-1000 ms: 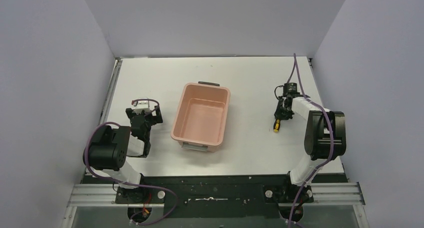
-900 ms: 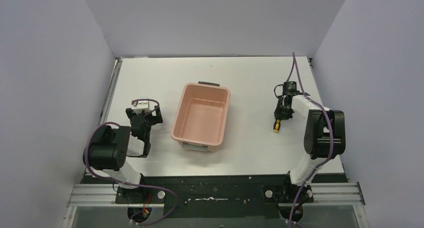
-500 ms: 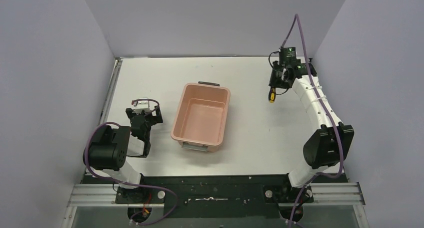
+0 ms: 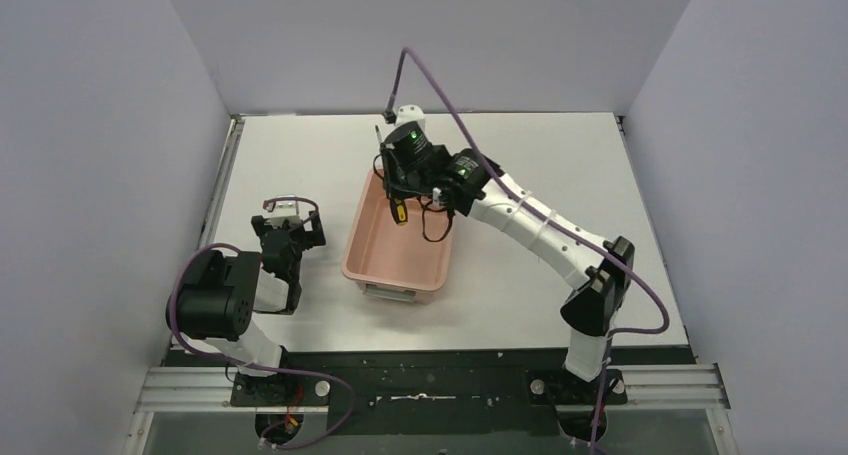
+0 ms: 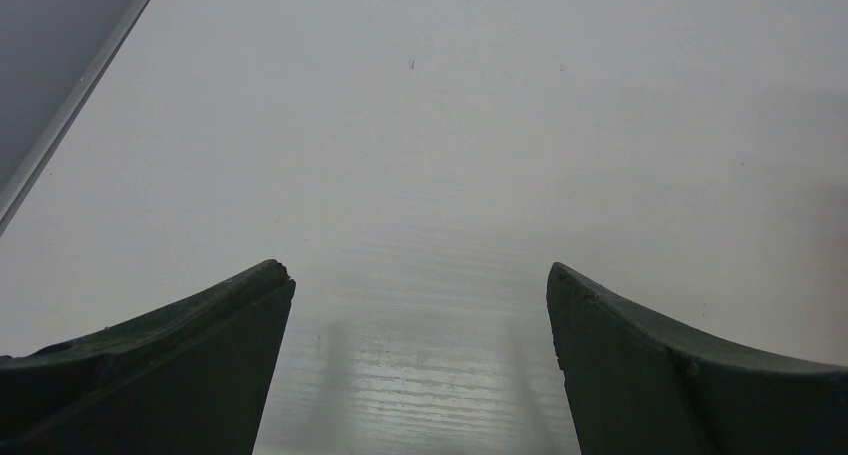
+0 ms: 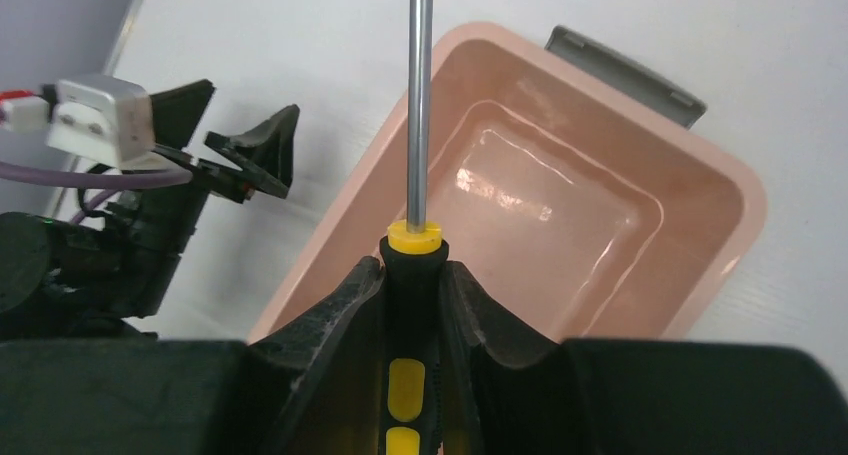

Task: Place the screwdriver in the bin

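The salmon-pink bin (image 4: 370, 267) stands mid-table and is empty; the right wrist view shows it too (image 6: 700, 275). My right gripper (image 4: 398, 187) is shut on the screwdriver (image 4: 399, 213) and holds it above the bin's far end. In the right wrist view the yellow-and-black handle (image 6: 410, 265) sits clamped between my fingers, the thin shaft pointing away over the bin's rim. My left gripper (image 4: 288, 233) is open and empty, left of the bin; its wrist view shows only bare table between the fingertips (image 5: 270, 285).
Grey walls enclose the white table on three sides. The bin has a grey handle (image 6: 625, 75) at its far short end. The left arm's body (image 6: 90, 255) lies just left of the bin. A purple cable (image 4: 440, 85) arcs above the right arm.
My right arm has swung left from the table's right side, carrying the screwdriver up and across until it hangs over the bin's far end. The left arm has not moved.
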You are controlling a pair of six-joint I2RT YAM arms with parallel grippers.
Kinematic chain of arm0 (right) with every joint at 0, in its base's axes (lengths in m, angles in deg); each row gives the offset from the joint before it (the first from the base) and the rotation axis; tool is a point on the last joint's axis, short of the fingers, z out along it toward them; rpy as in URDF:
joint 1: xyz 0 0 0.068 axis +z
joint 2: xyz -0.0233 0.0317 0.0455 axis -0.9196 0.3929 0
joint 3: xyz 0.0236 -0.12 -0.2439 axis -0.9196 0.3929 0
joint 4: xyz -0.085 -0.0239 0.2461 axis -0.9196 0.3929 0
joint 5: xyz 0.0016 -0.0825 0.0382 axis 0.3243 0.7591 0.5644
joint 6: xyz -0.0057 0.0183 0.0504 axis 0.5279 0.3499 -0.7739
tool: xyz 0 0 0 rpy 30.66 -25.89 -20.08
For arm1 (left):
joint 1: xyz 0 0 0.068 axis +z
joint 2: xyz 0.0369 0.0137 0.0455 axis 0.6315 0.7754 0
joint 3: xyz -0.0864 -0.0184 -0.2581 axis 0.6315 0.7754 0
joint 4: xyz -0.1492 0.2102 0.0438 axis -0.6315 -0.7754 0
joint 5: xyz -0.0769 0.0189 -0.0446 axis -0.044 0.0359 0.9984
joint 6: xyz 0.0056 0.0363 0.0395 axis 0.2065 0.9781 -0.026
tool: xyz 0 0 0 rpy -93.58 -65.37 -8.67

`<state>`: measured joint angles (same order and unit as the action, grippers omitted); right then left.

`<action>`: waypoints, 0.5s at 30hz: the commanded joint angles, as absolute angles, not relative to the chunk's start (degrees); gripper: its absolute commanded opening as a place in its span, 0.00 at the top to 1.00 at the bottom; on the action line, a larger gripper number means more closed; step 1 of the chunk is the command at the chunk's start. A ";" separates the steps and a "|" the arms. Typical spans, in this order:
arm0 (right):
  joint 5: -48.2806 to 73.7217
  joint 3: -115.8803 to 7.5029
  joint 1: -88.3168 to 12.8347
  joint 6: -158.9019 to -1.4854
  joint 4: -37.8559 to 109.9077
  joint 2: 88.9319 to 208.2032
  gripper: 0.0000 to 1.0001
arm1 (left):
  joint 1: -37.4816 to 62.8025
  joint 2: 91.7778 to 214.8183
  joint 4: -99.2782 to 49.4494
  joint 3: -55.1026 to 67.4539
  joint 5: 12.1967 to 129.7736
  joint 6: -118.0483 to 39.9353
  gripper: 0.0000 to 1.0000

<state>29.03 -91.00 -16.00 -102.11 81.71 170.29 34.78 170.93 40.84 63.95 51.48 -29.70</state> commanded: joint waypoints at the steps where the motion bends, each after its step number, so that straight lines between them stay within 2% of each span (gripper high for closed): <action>1: 35.80 -85.65 -14.16 -104.77 76.94 174.08 1.00 | 34.94 170.18 42.22 63.75 52.26 -29.20 0.03; 13: 34.87 -65.11 -11.66 -110.82 67.33 182.47 1.00 | 34.94 170.22 42.19 63.75 52.26 -29.21 0.03; 15: 35.23 -64.14 -11.67 -111.31 66.83 183.17 0.96 | 34.96 170.20 42.23 63.75 52.26 -29.22 0.03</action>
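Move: I hold the screwdriver high over the bin with my right hand. The bin's middle is about 5 cm ahead, 1 cm left and some 23 cm below that hand. The bin's near handle lies about 12 cm back and 4 cm left, and my left gripper roughly 6 cm ahead, 28 cm left and 23 cm lower. From my idle left hand the bin's middle is about 27 cm right and 2 cm back, level in height. I plunge my right hand down about 26 cm into the bin, drawing back some 5 cm on the way so that it comes down over the near part of the bin's floor. My wrist tips the fingers about 30 degrees more steeply downward, and they keep their hold on the screwdriver's handle throughout. ##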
